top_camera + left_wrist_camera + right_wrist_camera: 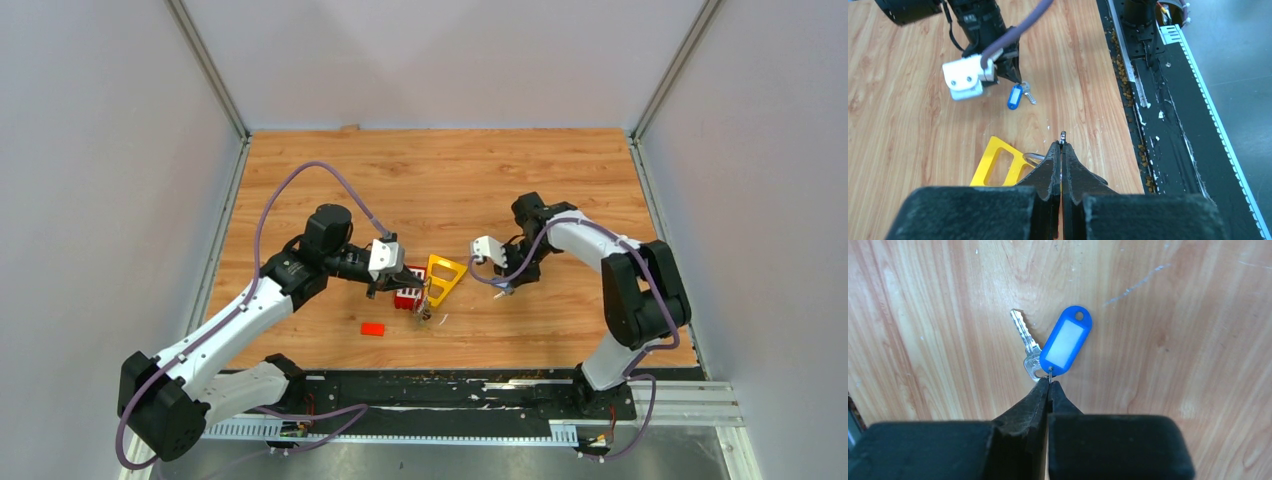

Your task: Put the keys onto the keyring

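My right gripper (1049, 384) is shut on the small wire loop joining a silver key (1025, 337) to a blue plastic tag (1066, 341); both hang from its tips close over the wood. The left wrist view shows the same key and tag (1014, 96) under the right gripper (1015, 75). My left gripper (1062, 145) is shut on the thin silver keyring (1063, 135), which pokes out of its tips; a silver loop (1032, 157) curves out beside the left finger. In the top view the left gripper (412, 285) faces the right gripper (503, 288) a few hands' widths away.
A yellow triangular plastic frame (447, 263) lies just beside the left gripper and also shows in the left wrist view (984, 162). A red piece with a white grid sits under the left gripper. One red block (373, 328) lies nearer the front. The black base rail (450, 385) runs along the near edge.
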Controlling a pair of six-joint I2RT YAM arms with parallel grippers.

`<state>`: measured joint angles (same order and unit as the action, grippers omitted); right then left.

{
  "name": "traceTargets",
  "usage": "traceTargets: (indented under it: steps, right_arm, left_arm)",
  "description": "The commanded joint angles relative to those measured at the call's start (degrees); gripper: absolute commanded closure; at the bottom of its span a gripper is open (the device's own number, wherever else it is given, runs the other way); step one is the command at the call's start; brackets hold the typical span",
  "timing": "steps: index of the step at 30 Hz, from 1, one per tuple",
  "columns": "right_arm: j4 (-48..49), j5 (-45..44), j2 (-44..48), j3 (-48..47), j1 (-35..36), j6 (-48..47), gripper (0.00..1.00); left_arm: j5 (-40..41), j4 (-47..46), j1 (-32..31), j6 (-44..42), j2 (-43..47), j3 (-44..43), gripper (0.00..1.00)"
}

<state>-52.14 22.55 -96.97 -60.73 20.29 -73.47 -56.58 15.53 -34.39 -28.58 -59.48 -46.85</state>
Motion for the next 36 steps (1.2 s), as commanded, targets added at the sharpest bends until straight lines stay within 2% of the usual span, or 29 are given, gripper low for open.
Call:
traceTargets:
  steps: [1,10,15,20,24,26,29,32,36]
  right_arm:
    - [-2.07,7.9,6.71,-2.73,-2.02,1.35,1.0]
    - [-2.27,16.02,16.28,-4.17,-2.17,8.16,1.0]
    - [-3.04,24.55,20.08,-7.5,-1.73,12.57,1.0]
    - [3.26,31.87,24.97,-8.23,-0.26,20.3,1.0]
    - [8.96,34.82,28.22,-8.18,1.25,26.54,1.0]
    - [12.04,34.41,30.32,-7.05,2.6,28.57,1.0]
    - [18.4,30.84,34.87,-2.94,5.88,30.7,1.0]
    - [21.83,24.7,38.27,0.22,9.97,29.81,1.0]
    - [23.19,14.37,40.77,2.57,15.24,25.51,1.0]
  left_arm:
    - [0.68,-3.1,0.24,1.82,-0.19,-0.63,1.0]
    - [1.43,-8.0,0.31,5.82,-3.24,-2.13,1.0]
    - [0.53,-10.36,0.21,8.48,-7.36,-6.13,1.0]
    - [0.35,-20.23,-0.03,16.78,-10.47,-7.42,1.0]
    - [1.78,-23.88,-0.81,20.72,-11.49,-7.6,1.0]
    - [2.15,-26.1,-1.13,23.26,-11.64,-7.56,1.0]
    - [2.01,-31.14,-1.13,31.54,-12.02,-7.28,1.0]
    - [2.16,-35.92,-1.27,37.39,-11.32,-6.45,1.0]
    - [3.05,-36.22,-1.72,40.3,-9.23,-6.15,1.0]
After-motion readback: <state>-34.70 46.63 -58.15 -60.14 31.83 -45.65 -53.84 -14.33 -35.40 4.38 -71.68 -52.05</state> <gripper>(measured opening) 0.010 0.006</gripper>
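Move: Some 20 cm to the right hand's left, 9 cm back and 16 cm above it, the keyring hangs from the left fingers. The keyring's middle is about 4 cm straight below the left hand. The right fingers are already shut on the blue-tagged key's small loop, at table level. That key lies about 19 cm to the left hand's right, 8 cm ahead and 22 cm below; from the left hand again, the yellow frame is 11 cm ahead, 5 cm right, 22 cm below, and the red block 9 cm ahead, 4 cm left, 21 cm below. Lifting the blue-tagged key by its small loop, the right hand climbs about 24 cm and swings left towards the keyring, drawing back near the end, while its wrist rolls some 50 degrees so the downward fingers come to point mostly left. The left hand keeps its pinch on the keyring and brings it forward and right, then also up, about 5 cm each way, tilting slightly. Both grippers stay shut. ##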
